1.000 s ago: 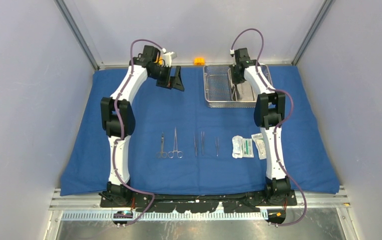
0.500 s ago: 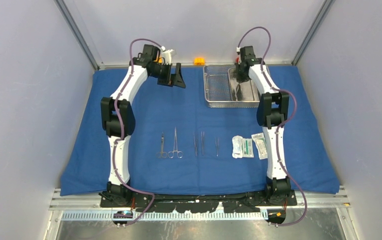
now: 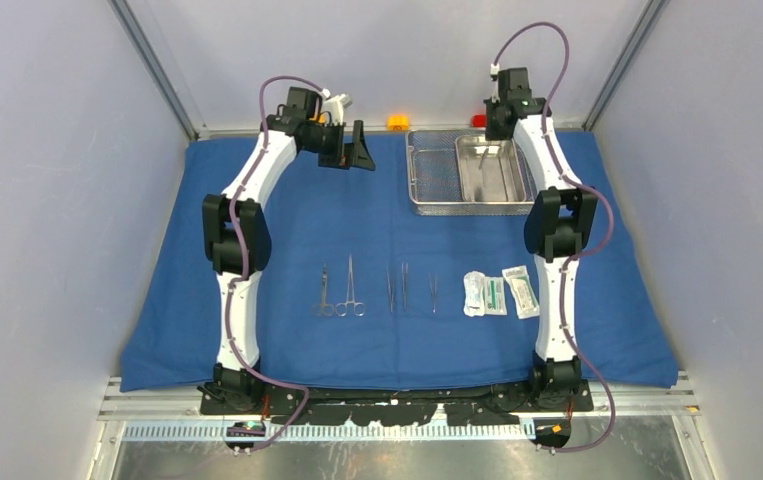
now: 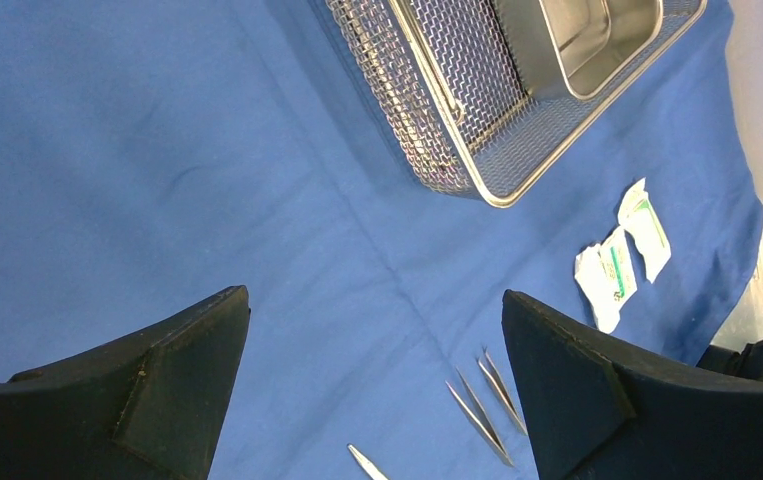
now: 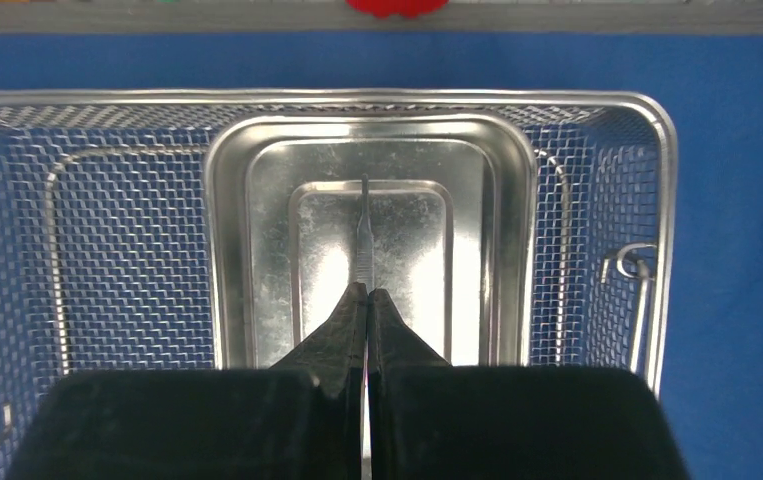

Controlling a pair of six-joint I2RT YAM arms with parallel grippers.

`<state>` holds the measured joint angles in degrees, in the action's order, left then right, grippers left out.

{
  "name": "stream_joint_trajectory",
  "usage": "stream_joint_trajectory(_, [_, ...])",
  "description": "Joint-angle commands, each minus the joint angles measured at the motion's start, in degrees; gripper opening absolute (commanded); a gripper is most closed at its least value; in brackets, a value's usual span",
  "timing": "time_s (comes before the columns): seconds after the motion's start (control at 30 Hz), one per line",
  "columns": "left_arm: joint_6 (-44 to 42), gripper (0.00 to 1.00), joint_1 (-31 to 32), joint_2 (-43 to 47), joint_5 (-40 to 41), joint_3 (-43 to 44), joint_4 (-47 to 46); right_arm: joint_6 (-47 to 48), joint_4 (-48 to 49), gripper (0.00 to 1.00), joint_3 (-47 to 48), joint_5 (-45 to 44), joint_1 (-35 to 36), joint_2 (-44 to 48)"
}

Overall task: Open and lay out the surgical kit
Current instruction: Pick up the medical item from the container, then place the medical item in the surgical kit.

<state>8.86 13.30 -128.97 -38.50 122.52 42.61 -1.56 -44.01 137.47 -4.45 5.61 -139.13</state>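
Note:
The blue cloth wrap [image 3: 287, 235] lies spread flat. The steel mesh tray [image 3: 431, 178] stands at the back with the smaller steel pan [image 3: 505, 170] in its right half. My right gripper [image 5: 366, 290] is shut on a thin steel instrument [image 5: 363, 230] and holds it above the pan [image 5: 267, 200], tip pointing away. My left gripper [image 4: 373, 292] is open and empty, hovering over bare cloth left of the tray [image 4: 437, 90]. Two scissors [image 3: 350, 290], several forceps [image 3: 397, 287] and white-green packets [image 3: 485, 293] lie in a row on the near cloth.
A small orange block [image 3: 397, 122] and a red block [image 3: 478, 120] sit on the ledge behind the cloth; the red one shows in the right wrist view [image 5: 397, 5]. Grey walls close in the sides and back.
My right arm has swung back and to the right, from over the tray's middle to its back right corner, uncovering the pan. My left gripper has shifted slightly back.

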Motion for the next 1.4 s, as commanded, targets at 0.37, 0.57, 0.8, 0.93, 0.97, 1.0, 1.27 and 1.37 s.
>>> stream_joint_trajectory(0.37, [6.25, 0.89, 2.39, 11.22, -0.68, -4.02, -7.55, -9.53, 2.69, 0.0, -8.07, 6.8, 4.63, 18.95])
stream_joint_trajectory(0.57, [8.31, 0.87, 3.37, 17.77, 0.43, -11.54, -13.6, -12.85, 3.46, 0.0, -13.68, 8.07, 9.21, 22.91])
stream_joint_trajectory(0.8, [11.18, 0.83, 4.63, 24.62, 2.64, -19.7, -20.19, -16.31, 5.28, 0.0, -18.38, 7.8, 13.9, 25.97])
stream_joint_trajectory(0.93, [12.09, 0.79, 6.84, 26.65, 4.07, -21.4, -20.53, -17.51, 5.91, 0.0, -19.86, 7.04, 15.84, 26.97])
stream_joint_trajectory(0.97, [12.44, 0.78, 7.4, 27.03, 4.51, -21.89, -20.48, -17.59, 6.23, 0.0, -20.32, 6.72, 16.4, 27.26])
stream_joint_trajectory(1.0, [12.8, 0.77, 7.96, 27.35, 4.94, -22.59, -20.58, -17.6, 6.36, 0.0, -20.83, 6.47, 16.9, 27.54])
stream_joint_trajectory(1.27, [14.95, 0.71, 11.03, 29.17, 7.1, -28.47, -24.05, -17.76, 6.96, 0.0, -22.25, 5.48, 19.44, 28.23])
stream_joint_trajectory(1.37, [14.85, 0.71, 12.31, 29.11, 7.62, -29.52, -25.64, -17.76, 7.17, 0.01, -22.76, 5.5, 19.94, 28.33])
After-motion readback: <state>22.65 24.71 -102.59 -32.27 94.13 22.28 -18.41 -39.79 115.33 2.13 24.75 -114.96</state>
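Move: The medical item, a slim pair of tweezers, already hangs from the right fingers; its middle is about 40 cm to the left gripper's right, some 11 cm farther out and 8 cm lower. From the right hand, the open left gripper is about 39 cm left, 11 cm back and slightly higher. The metal inner tray lies directly below the right hand, 10 cm down and 1 cm back; the wire container's middle is 5 cm left of that tray's middle. Keep the tweezers pinched in the right fingers, lift about 10 cm, then sweep some 20 cm left and 12 cm back over the container towards the left gripper, rolling the hand's left side up roughly 20 degrees. Bring the left gripper up and back about 10 cm each and 7 cm right to meet them, sinking a little at the end and narrowing its still-open fingers. ##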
